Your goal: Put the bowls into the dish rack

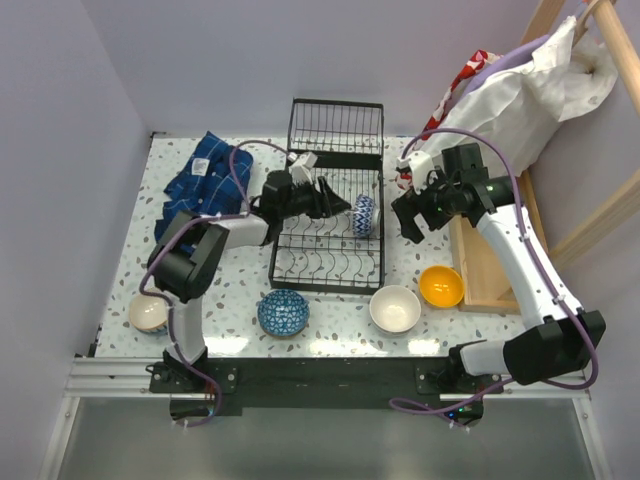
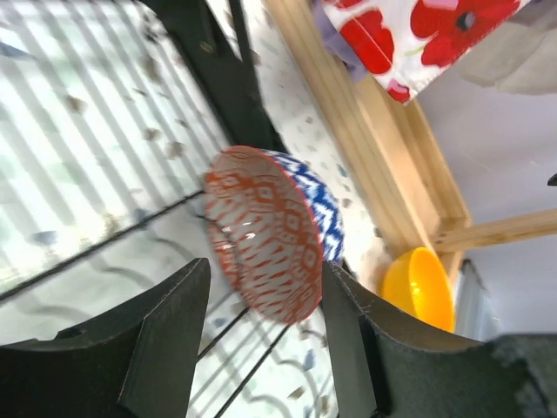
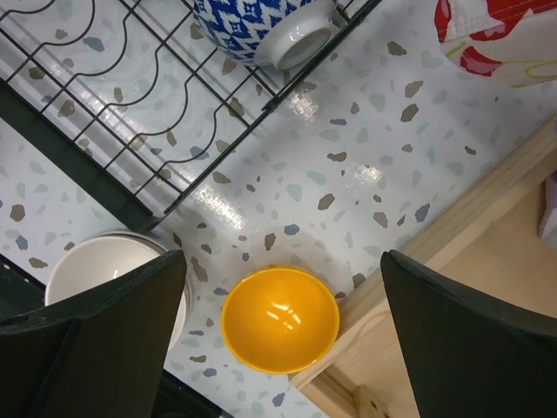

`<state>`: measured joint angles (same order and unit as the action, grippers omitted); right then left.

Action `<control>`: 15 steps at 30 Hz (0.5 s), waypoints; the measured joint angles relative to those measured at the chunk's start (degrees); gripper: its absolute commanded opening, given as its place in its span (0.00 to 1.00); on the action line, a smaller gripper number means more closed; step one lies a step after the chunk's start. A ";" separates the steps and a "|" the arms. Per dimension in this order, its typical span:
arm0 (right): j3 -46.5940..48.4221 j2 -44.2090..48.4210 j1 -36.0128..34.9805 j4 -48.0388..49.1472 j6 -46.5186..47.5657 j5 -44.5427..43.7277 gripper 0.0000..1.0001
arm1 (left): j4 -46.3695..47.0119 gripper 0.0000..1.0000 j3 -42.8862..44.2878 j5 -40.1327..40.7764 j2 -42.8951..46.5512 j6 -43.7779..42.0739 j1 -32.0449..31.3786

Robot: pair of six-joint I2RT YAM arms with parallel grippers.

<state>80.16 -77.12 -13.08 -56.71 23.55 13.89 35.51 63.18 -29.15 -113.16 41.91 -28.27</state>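
Note:
The black wire dish rack (image 1: 330, 215) stands mid-table. A bowl (image 1: 364, 215), blue outside and red-patterned inside (image 2: 270, 231), stands on edge between the rack's tines at its right side. My left gripper (image 1: 338, 205) (image 2: 265, 266) is open, its fingertips just short of that bowl. My right gripper (image 1: 410, 222) (image 3: 283, 254) hangs wide open and empty above the table behind the orange bowl (image 1: 441, 286) (image 3: 279, 320). On the table in front of the rack lie a white bowl (image 1: 395, 308) (image 3: 104, 279), a blue patterned bowl (image 1: 283, 312) and a beige bowl (image 1: 149, 314).
A wooden tray (image 1: 480, 270) (image 3: 470, 287) runs along the right side, close to the orange bowl. A white bag with red flowers (image 1: 520, 90) leans on a wooden frame at the back right. A blue cloth (image 1: 205, 175) lies left of the rack.

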 measured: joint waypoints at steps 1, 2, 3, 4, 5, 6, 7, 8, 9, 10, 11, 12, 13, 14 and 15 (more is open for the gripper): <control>0.04 -0.07 0.00 -0.33 0.15 -0.31 0.99 | -1.25 0.59 -0.92 0.26 1.92 -1.60 0.81; 0.31 -0.17 0.00 -1.01 0.42 -0.96 0.98 | -2.75 0.59 -2.62 0.83 5.01 -4.11 2.25; 0.50 -0.31 -0.02 -1.33 0.59 -1.16 0.98 | -3.76 0.59 -3.82 1.05 7.37 -5.62 3.50; 0.94 -0.63 -0.02 -1.99 0.96 -1.51 0.98 | -4.50 0.59 -5.22 1.16 10.23 -7.67 5.09; 1.62 -1.25 -0.02 -2.56 1.25 -1.84 0.98 | -4.98 0.58 -6.67 1.20 13.00 -9.77 6.64; 2.29 -2.03 -0.02 -2.78 1.49 -2.29 0.98 | -5.11 0.56 -7.91 1.18 15.43 -11.58 8.11; 3.19 -3.15 -0.02 -3.08 1.64 -2.51 0.96 | -5.22 0.55 -9.09 0.98 17.73 -13.62 9.51; 4.31 -4.50 -0.20 -3.32 1.66 -2.82 0.92 | -5.25 0.53 -10.10 0.28 19.74 -16.06 10.69; 5.73 -6.47 -0.48 -3.34 1.75 -3.50 0.90 | -5.42 0.47 -10.62 -0.35 20.87 -17.62 11.08; 6.38 -7.48 -0.92 -3.28 1.95 -3.89 0.87 | -6.10 0.44 -11.23 -1.40 21.99 -19.67 11.26; 7.76 -9.33 -1.79 -3.67 2.36 -4.50 0.80 | -6.91 0.41 -12.00 -3.08 22.93 -21.70 11.23; 9.01 -11.10 -2.75 -3.74 2.84 -5.18 0.75 | -7.67 0.34 -12.72 -4.72 23.69 -23.19 11.21; 10.67 -13.11 -4.17 -4.09 3.48 -5.77 0.71 | -8.90 0.32 -13.51 -6.86 24.44 -25.05 11.19; 12.48 -15.37 -5.81 -4.39 4.04 -5.99 0.67 | -10.51 0.31 -14.38 -9.27 25.07 -26.88 11.19; 14.47 -17.57 -7.48 -4.61 4.52 -6.51 0.57 | -11.69 0.27 -14.86 -10.84 25.35 -27.96 11.34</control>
<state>94.63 -94.70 -20.56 -61.32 28.08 7.38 23.81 48.31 -39.99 -87.81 13.96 -16.93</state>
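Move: The dark blue bowl lies about 24 cm back and 14 cm left of the empty left hand, 10 cm lower; the rack bowl stands 6 cm to its right, 1 cm back, 3 cm down. From the right hand, the rack bowl is some 9 cm left, 1 cm ahead and 13 cm below; the white bowl is 21 cm back and 1 cm left, the orange bowl 16 cm back and 9 cm right, both roughly 19 cm below. Left hand sweeps 11 cm left off the rack bowl, rising, then back, narrowing; right nears that bowl, forward-left, narrowing. ##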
